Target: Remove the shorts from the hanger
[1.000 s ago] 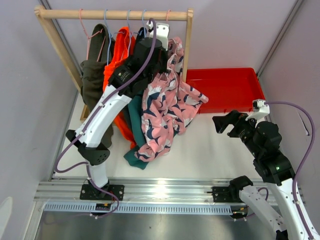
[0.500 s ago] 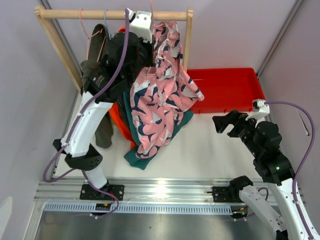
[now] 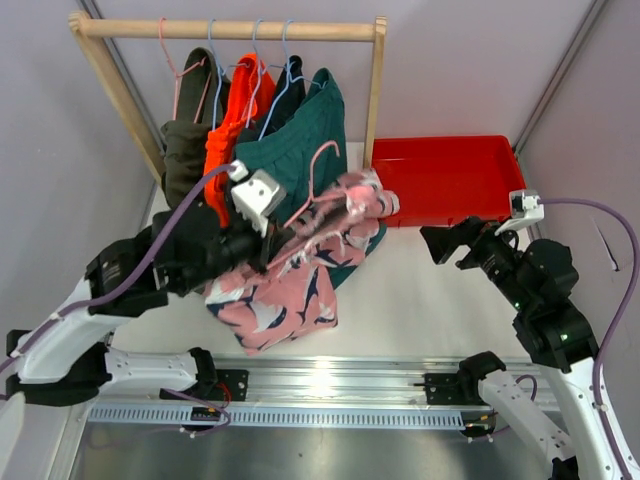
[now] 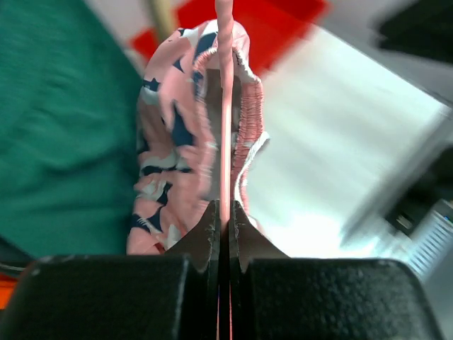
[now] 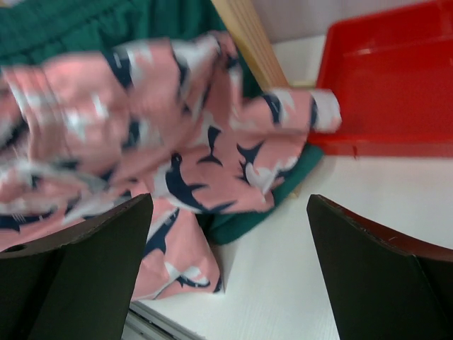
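Note:
The pink shorts with a navy-white print [image 3: 290, 285] hang bunched on a pink hanger [image 3: 315, 170] off the rail, low over the table in front of the rack. My left gripper [image 3: 273, 238] is shut on that hanger's wire; in the left wrist view the jaws [image 4: 225, 212] pinch the pink wire [image 4: 225, 106] with the shorts [image 4: 170, 142] draped past it. Olive [image 3: 185, 150], orange [image 3: 235, 110], navy [image 3: 290, 75] and teal shorts [image 3: 300, 140] stay on the rail. My right gripper [image 3: 435, 245] stands open to the right, facing the pink shorts [image 5: 141, 127], nothing between its fingers.
A wooden rack with its top rail [image 3: 230, 30] stands at the back left, its right post [image 3: 376, 90] beside a red bin [image 3: 450, 175]. White table [image 3: 400, 290] shows between the pink shorts and my right arm.
My left arm has swung toward the near left, lifting the pink hanger with the printed shorts off the rail. The teal shorts are now uncovered. The right arm barely moved.

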Controlling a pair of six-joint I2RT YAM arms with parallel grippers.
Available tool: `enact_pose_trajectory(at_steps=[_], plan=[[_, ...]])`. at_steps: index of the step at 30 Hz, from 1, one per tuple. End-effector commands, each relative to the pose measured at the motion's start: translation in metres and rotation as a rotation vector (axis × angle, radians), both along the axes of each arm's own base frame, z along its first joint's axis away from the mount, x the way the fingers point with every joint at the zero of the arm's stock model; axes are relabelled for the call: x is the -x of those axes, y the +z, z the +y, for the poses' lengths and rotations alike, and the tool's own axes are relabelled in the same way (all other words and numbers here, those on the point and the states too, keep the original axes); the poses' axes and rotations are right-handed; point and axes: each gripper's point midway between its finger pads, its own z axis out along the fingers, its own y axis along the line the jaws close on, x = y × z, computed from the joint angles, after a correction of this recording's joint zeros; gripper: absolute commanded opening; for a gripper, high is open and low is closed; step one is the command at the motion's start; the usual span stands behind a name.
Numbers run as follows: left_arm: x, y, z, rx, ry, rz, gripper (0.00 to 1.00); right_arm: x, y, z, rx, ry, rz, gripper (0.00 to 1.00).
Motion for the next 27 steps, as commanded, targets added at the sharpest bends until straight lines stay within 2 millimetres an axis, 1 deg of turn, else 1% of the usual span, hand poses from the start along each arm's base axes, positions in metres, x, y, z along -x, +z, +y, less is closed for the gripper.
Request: enact_pose_trajectory(at_steps=[1, 2, 3, 4, 5, 6, 8, 9, 11, 12, 14, 16, 17, 20, 21, 23, 24, 25, 27], plan=[[0.046, 0.004, -0.015, 0.092, -0.178, 0.059, 0.0, 0.009, 0.057, 0.017, -0.039, 0.113, -0.158, 0.99], [0.054, 0.006, -0.018, 0.11, -0.204, 0.072, 0.0, 0.011, 0.069, 0.02, -0.035, 0.142, -0.183, 0.99], [0.061, 0.007, -0.019, 0.121, -0.226, 0.072, 0.0, 0.017, 0.077, 0.028, -0.033, 0.2, -0.209, 0.99], [0.07, 0.008, -0.022, 0.123, -0.25, 0.068, 0.0, 0.02, 0.084, 0.031, -0.029, 0.225, -0.23, 1.0], [0.072, 0.01, -0.023, 0.127, -0.249, 0.064, 0.0, 0.023, 0.094, 0.033, -0.02, 0.244, -0.261, 0.99], [0.073, 0.023, -0.019, 0.145, -0.24, 0.049, 0.0, 0.026, 0.101, 0.034, -0.017, 0.261, -0.283, 1.0], [0.07, 0.025, -0.023, 0.11, -0.206, 0.025, 0.0, 0.031, 0.111, 0.034, -0.008, 0.273, -0.318, 0.99], [0.071, 0.045, -0.018, 0.146, -0.208, 0.007, 0.0, 0.036, 0.12, 0.032, 0.007, 0.274, -0.352, 0.99], [0.072, 0.056, -0.023, 0.148, -0.231, -0.019, 0.0, 0.039, 0.125, 0.029, 0.023, 0.27, -0.367, 0.99], [0.073, 0.081, -0.016, 0.21, -0.234, -0.043, 0.0, 0.042, 0.129, 0.028, 0.025, 0.268, -0.376, 0.99], [0.069, 0.087, -0.017, 0.203, -0.224, -0.068, 0.0, 0.044, 0.13, 0.028, 0.026, 0.276, -0.375, 0.99], [0.066, 0.099, -0.012, 0.219, -0.204, -0.09, 0.0, 0.047, 0.129, 0.03, 0.028, 0.293, -0.364, 0.99], [0.065, 0.099, -0.015, 0.209, -0.207, -0.101, 0.0, 0.052, 0.128, 0.033, 0.031, 0.324, -0.366, 0.99], [0.068, 0.114, -0.014, 0.245, -0.23, -0.117, 0.0, 0.057, 0.123, 0.033, 0.054, 0.344, -0.371, 1.0], [0.071, 0.118, -0.014, 0.255, -0.245, -0.117, 0.0, 0.055, 0.121, 0.032, 0.058, 0.337, -0.371, 0.99], [0.073, 0.119, -0.014, 0.262, -0.259, -0.113, 0.0, 0.047, 0.115, 0.03, 0.07, 0.305, -0.362, 0.99], [0.076, 0.124, -0.009, 0.282, -0.269, -0.113, 0.0, 0.043, 0.115, 0.029, 0.071, 0.292, -0.368, 0.99], [0.077, 0.124, -0.009, 0.29, -0.275, -0.107, 0.0, 0.035, 0.107, 0.03, 0.083, 0.283, -0.352, 0.99], [0.082, 0.126, -0.005, 0.31, -0.295, -0.101, 0.0, 0.024, 0.106, 0.03, 0.082, 0.254, -0.363, 0.99]])
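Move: The pink-patterned shorts hang on the pink hanger whose one arm my left hand already pinches; their middle is about 2 cm ahead, 7 cm right and 10 cm below that hand. The green garment on the rack is some 18 cm ahead of it, 7 cm right and 12 cm lower. From my open right hand the shorts' middle lies about 22 cm left, level fore and aft, 5 cm below; the red tray is 27 cm ahead, 9 cm right and 30 cm down. Keeping the hanger pinched, I draw my left hand back about 7 cm, away from the rack, turning some 15 degrees clockwise, then lift it 10 cm with its left side dipping. Meanwhile my right hand, wide open, rises about 11 cm and eases a little back and left towards the shorts, tipping its fingers up 20 degrees and turning them left; it comes close to the cloth, but I can't see a touch. ##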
